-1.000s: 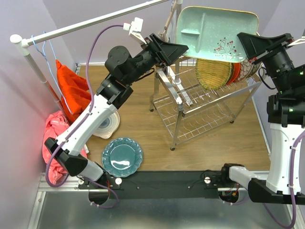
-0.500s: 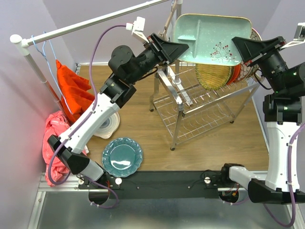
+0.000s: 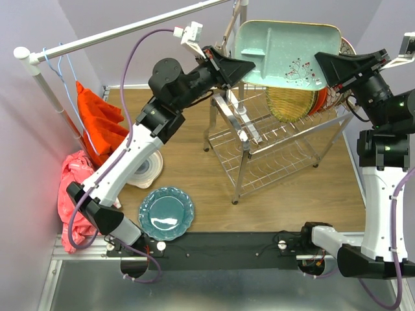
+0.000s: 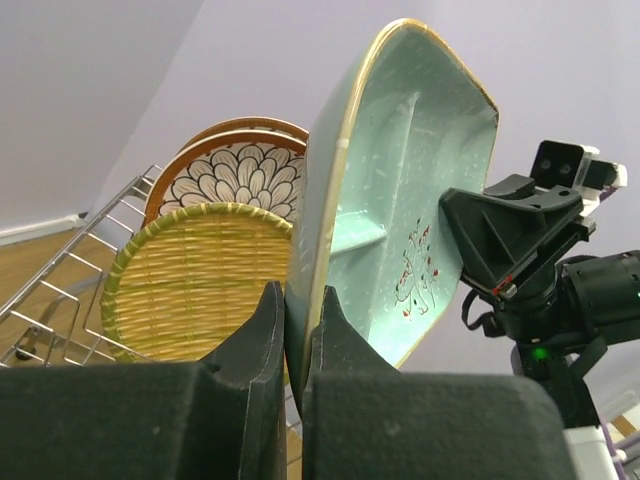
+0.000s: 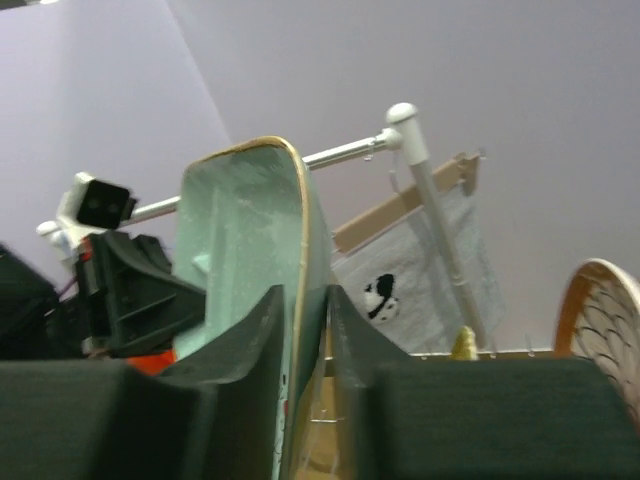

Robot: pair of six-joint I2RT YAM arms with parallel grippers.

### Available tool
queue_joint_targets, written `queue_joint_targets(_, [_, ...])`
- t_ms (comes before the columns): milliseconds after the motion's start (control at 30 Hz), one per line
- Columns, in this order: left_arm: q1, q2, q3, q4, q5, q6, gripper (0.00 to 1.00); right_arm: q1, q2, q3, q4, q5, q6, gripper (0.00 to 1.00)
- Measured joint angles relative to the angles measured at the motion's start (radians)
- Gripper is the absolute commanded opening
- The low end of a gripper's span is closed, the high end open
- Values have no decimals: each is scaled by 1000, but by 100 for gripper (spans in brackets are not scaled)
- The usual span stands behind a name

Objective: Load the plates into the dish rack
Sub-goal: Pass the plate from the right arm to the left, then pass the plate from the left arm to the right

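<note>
A pale mint rectangular divided plate (image 3: 285,48) hangs on edge above the dish rack (image 3: 272,142), between both grippers. My left gripper (image 3: 249,65) is shut on its left rim; in the left wrist view the rim (image 4: 400,200) is pinched between both fingers (image 4: 298,295). My right gripper (image 3: 321,65) straddles the right rim (image 5: 250,230), slightly open (image 5: 305,295), with a thin gap beside one finger. In the rack stand a yellow woven plate (image 3: 288,100), an orange one (image 3: 319,97) and a brown-rimmed floral one (image 3: 337,94). A teal scalloped plate (image 3: 166,212) lies on the floor.
A white-grey swirl plate (image 3: 144,170) lies partly under the left arm. The white clothes rail (image 3: 117,32) crosses the back left, with an orange cloth (image 3: 97,123) and a pink one (image 3: 71,188) below it. A grey cloth on a wooden hanger (image 5: 420,260) hangs behind the rack.
My left gripper has closed onto the mint plate's left rim. My right jaws have loosened a little on the right rim. The plate has tipped flatter and shifted slightly left.
</note>
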Motion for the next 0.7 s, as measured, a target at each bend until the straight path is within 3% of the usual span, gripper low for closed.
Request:
queue_joint_targets(33, [11,-3,0,1,21,-5,0,1,0,0,15,-21,-6,55])
queue_joint_targets(200, [89,-15,-1,8,113,-31,0,7,-14,-1,58,-135,-24,67])
queue_joint_targets(333, [140,-24,-1,5,150,-32,0,7,-20,-1,56,-208,-38,85])
queue_joint_targets(433, [179,-27,18,-16,182,-14,0,7,-13,22,18,-254,-68,90])
queue_joint_targets(700, [214,-47,135,-126,280,197,0,8,37,249,-183,-379,-219,91])
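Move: Both grippers are on the green plate: its middle lies about 10 cm right, 3 cm ahead and 4 cm above the left fingers, and roughly 8 cm left, 1 cm ahead and 4 cm above the right fingers. The woven plate in the rack stands some 16 cm ahead of the left hand, 17 cm to its right and 17 cm below. Beyond it, the orange plate is about 15 cm ahead of the right hand, 7 cm right and 18 cm below. Keep the left gripper pinched on the green plate's left edge while the right fingers spread wide and let go of the opposite edge, backing off about 7 cm with a smaller shift left and a counter-clockwise turn. Draw the left hand and plate some 7 cm left, away from the right hand, then lift as well and roll the wrist near the end. ##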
